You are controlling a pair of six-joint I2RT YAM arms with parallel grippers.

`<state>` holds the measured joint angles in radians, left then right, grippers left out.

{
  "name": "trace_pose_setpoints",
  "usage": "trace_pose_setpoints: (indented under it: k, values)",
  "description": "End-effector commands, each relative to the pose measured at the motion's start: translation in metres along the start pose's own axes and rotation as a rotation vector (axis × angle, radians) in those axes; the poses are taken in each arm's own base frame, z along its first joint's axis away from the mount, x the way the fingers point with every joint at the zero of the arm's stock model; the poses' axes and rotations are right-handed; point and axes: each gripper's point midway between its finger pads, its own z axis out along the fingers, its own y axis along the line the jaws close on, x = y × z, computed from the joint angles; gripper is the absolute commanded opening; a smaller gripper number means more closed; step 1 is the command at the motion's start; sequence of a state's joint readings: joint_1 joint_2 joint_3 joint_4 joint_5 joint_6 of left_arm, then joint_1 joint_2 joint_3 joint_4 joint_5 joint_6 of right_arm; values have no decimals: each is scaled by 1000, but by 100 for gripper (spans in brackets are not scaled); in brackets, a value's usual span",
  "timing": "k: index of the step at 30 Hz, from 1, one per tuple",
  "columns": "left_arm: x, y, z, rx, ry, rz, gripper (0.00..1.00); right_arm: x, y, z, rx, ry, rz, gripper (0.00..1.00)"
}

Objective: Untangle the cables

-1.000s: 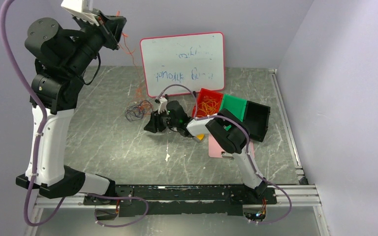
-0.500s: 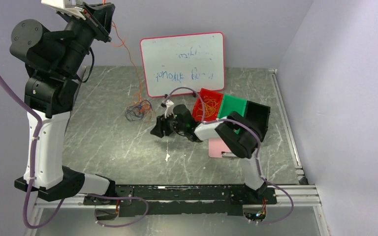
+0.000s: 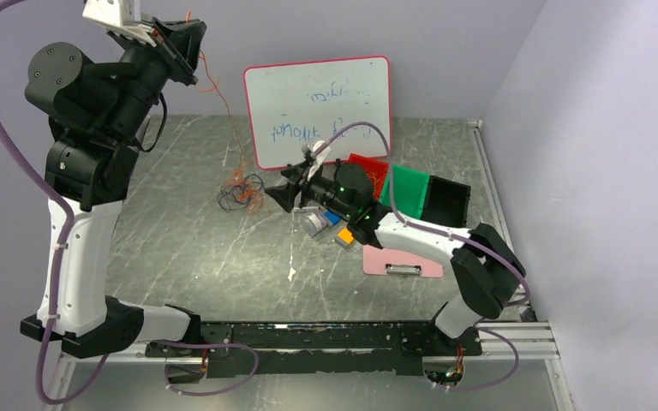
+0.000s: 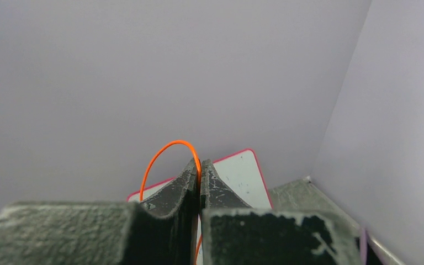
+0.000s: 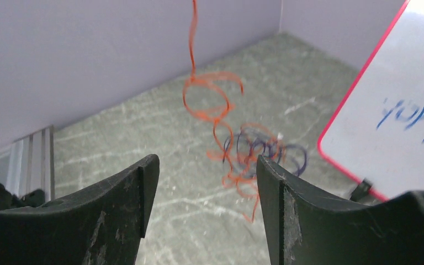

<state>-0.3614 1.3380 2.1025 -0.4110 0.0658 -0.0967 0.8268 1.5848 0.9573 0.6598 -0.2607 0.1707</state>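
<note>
The cables [image 3: 242, 190] lie as a small tangle of orange and dark purple loops on the grey table, left of the whiteboard. One orange cable [image 3: 223, 94] rises from the tangle to my left gripper [image 3: 184, 38], held high at the back left. In the left wrist view that gripper [image 4: 200, 168] is shut on the orange cable [image 4: 160, 152], which arcs over the left finger. My right gripper [image 3: 284, 195] hovers just right of the tangle, open and holding nothing. In the right wrist view the tangle [image 5: 254, 152] lies ahead of the right gripper [image 5: 207, 165], near its right finger.
A whiteboard [image 3: 319, 111] leans on the back wall. Red [image 3: 367, 164], green [image 3: 409, 187] and black [image 3: 447, 205] bins stand behind my right arm, with a pink clipboard [image 3: 398, 259] in front. Small blue and orange items [image 3: 330, 224] lie under the arm.
My right arm has stretched out and its gripper has risen and moved toward the back, with jaws spread wider. The left arm shifted slightly, still holding the orange cable up.
</note>
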Motion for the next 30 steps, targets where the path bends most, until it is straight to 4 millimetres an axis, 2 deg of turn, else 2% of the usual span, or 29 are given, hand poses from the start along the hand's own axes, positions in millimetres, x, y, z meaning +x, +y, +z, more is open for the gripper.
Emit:
trace_pose_setpoints:
  k: [1,5,9,13,16,20,23,25,30]
  values:
    - [10,-12,-9,80,36,6,7,-74,7,-1,0,-154,-138,69]
    - [23,-20,-12,123,74,-4,7,-114,16,-3,-22,-247,-180,70]
    - [29,-26,-15,159,90,-14,7,-140,25,6,-67,-307,-194,70]
    - [30,-31,-16,184,96,-20,7,-143,30,29,-129,-303,-198,70]
    - [31,-33,-17,200,104,-25,7,-136,22,48,-117,-294,-180,67]
    - [27,-36,-17,213,95,-30,7,-111,8,76,-98,-253,-146,53]
    - [19,-37,-16,218,79,-28,7,-81,4,92,-117,-192,-109,40]
    - [10,-37,-16,214,57,-23,7,-59,4,98,-133,-154,-70,34]
    - [-7,-37,-14,206,10,-19,7,17,4,104,-160,-23,42,21]
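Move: The right hand, open and empty, has the hanging orange cable about 12 cm to its left and 6 cm ahead, roughly level. The rest of the tangled cables lies 24 cm below it, some 14 cm left and 9 cm ahead; the clear jar is 22 cm below, 6 cm right and 1 cm ahead. The left hand already holds the orange cable high up; the strand's lower stretch hangs about 36 cm below it, 5 cm ahead and 5 cm right. Up first, by about 15 cm, the right hand rises with its fingers tipping upward. It then swings left and forward while sinking some 13 cm, levelling again, and closes most of the way beside the hanging orange cable. The left hand keeps its pinch on the cable, easing down and right about 4 cm and turning slightly clockwise, then starts to rise again. ##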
